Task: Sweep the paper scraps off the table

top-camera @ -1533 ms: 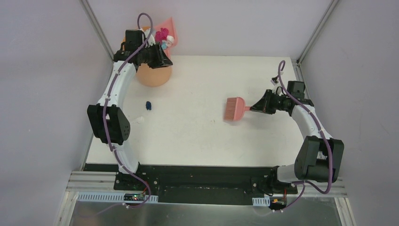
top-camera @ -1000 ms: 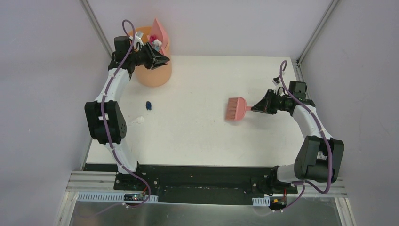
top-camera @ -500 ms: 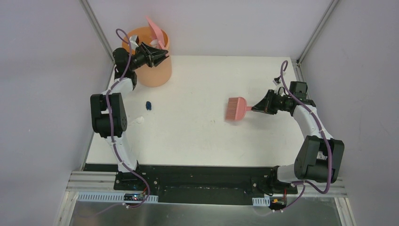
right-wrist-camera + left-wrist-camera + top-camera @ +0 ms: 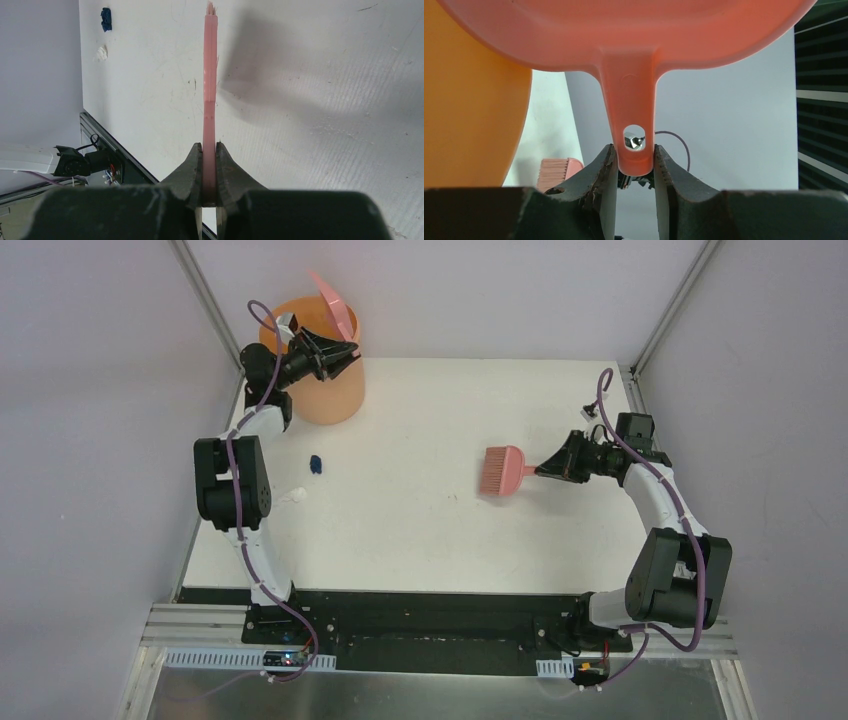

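Note:
My left gripper [image 4: 345, 353] is shut on the handle of the salmon-pink dustpan [image 4: 333, 300], which stands tipped up over the orange bucket [image 4: 312, 362]; in the left wrist view the handle [image 4: 635, 125] sits between my fingers [image 4: 635, 165]. My right gripper [image 4: 545, 468] is shut on the handle of the salmon-pink hand brush [image 4: 499, 470], held over the white table [image 4: 420, 540]; the brush [image 4: 209, 75] shows edge-on in the right wrist view. A dark blue scrap [image 4: 316, 463] and a small white scrap [image 4: 296, 495] lie on the table's left side. No pink scraps show.
The bucket stands at the table's back left corner. Metal frame posts [image 4: 668, 310] rise at the back corners. The table's black front edge [image 4: 420, 598] runs along the near side. The two scraps also show in the right wrist view [image 4: 105, 19].
My left arm swung the dustpan up and tipped it over the bucket; the pink scraps on it are no longer visible. The right arm and brush barely moved.

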Tool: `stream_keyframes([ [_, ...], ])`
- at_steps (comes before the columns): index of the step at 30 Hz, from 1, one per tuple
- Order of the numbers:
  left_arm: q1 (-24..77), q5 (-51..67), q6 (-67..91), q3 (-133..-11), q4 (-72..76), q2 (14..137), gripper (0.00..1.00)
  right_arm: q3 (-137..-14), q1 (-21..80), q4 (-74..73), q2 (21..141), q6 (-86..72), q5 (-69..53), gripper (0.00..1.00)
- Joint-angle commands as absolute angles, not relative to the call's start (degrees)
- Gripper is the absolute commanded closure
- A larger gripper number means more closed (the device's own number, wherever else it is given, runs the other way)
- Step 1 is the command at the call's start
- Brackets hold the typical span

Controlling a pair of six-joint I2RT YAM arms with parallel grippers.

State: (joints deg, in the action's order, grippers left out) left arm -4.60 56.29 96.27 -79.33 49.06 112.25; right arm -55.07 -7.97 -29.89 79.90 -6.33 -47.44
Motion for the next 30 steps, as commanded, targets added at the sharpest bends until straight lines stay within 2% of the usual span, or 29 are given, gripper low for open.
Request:
stream_keyframes([
  [1, -5.3, 58.4, 85.2, -84.1, 37.6, 105.8, 1.0, -57.9, -8.4, -28.7, 79.2, -5.4, -49.6, 1.0],
  [6, -4.9, 56.0, 61.4, -88.2, 9.8, 98.6, 1.0, -57.9, -8.4, -28.7, 79.1, -5.4, -49.5, 1.0],
  [10, -4.4, 54.1, 57.0, -86.8, 5.2, 94.7, 1.0, -58.0, -8.4, -28.7, 79.3, -5.4, -49.5, 1.0],
  [13, -2.9, 50.3, 48.7, -87.0, -5.1, 91.3, 1.0, -58.0, -8.5, -28.8, 79.2, -5.3, -49.5, 1.0],
  [18, 4.0, 48.4, 42.9, -81.3, -13.1, 84.7, 1.0, -57.9, -8.9, -28.7, 78.5, -5.2, -49.4, 1.0],
  [26, 15.6, 35.3, 20.4, -79.4, -43.1, 77.1, 1.0, -57.9, -9.6, -28.8, 77.3, -5.3, -48.5, 1.0],
  [30, 19.4, 26.1, 14.0, -73.6, -51.2, 74.5, 1.0, -57.5, -10.2, -28.2, 76.2, -5.7, -45.8, 1.0],
])
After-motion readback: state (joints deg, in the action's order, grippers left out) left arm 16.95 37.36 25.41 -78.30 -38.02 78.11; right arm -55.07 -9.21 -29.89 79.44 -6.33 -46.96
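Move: The dustpan is already tipped out and still in my left hand, beside the near right rim of the bin; the bin's middle is some 16 cm ahead, 13 cm left and 19 cm below. The navy scrap still to be swept lies about 9 cm back, 14 cm left and 31 cm down; the white scrap is 10 cm nearer me than it and 5 cm farther left. From my right hand the navy scrap is roughly 57 cm left, 11 cm ahead and 14 cm down. I bring the emptied dustpan away from the bin with my left hand: first back with a lift of about 5 cm, then faster back, rightward and down, ending some 20 cm back, out over the open table to the right of the navy scrap. On the way I roll the wrist nearly 50 degrees, left side rising, to undo the tipping, and keep the handle pinched. ##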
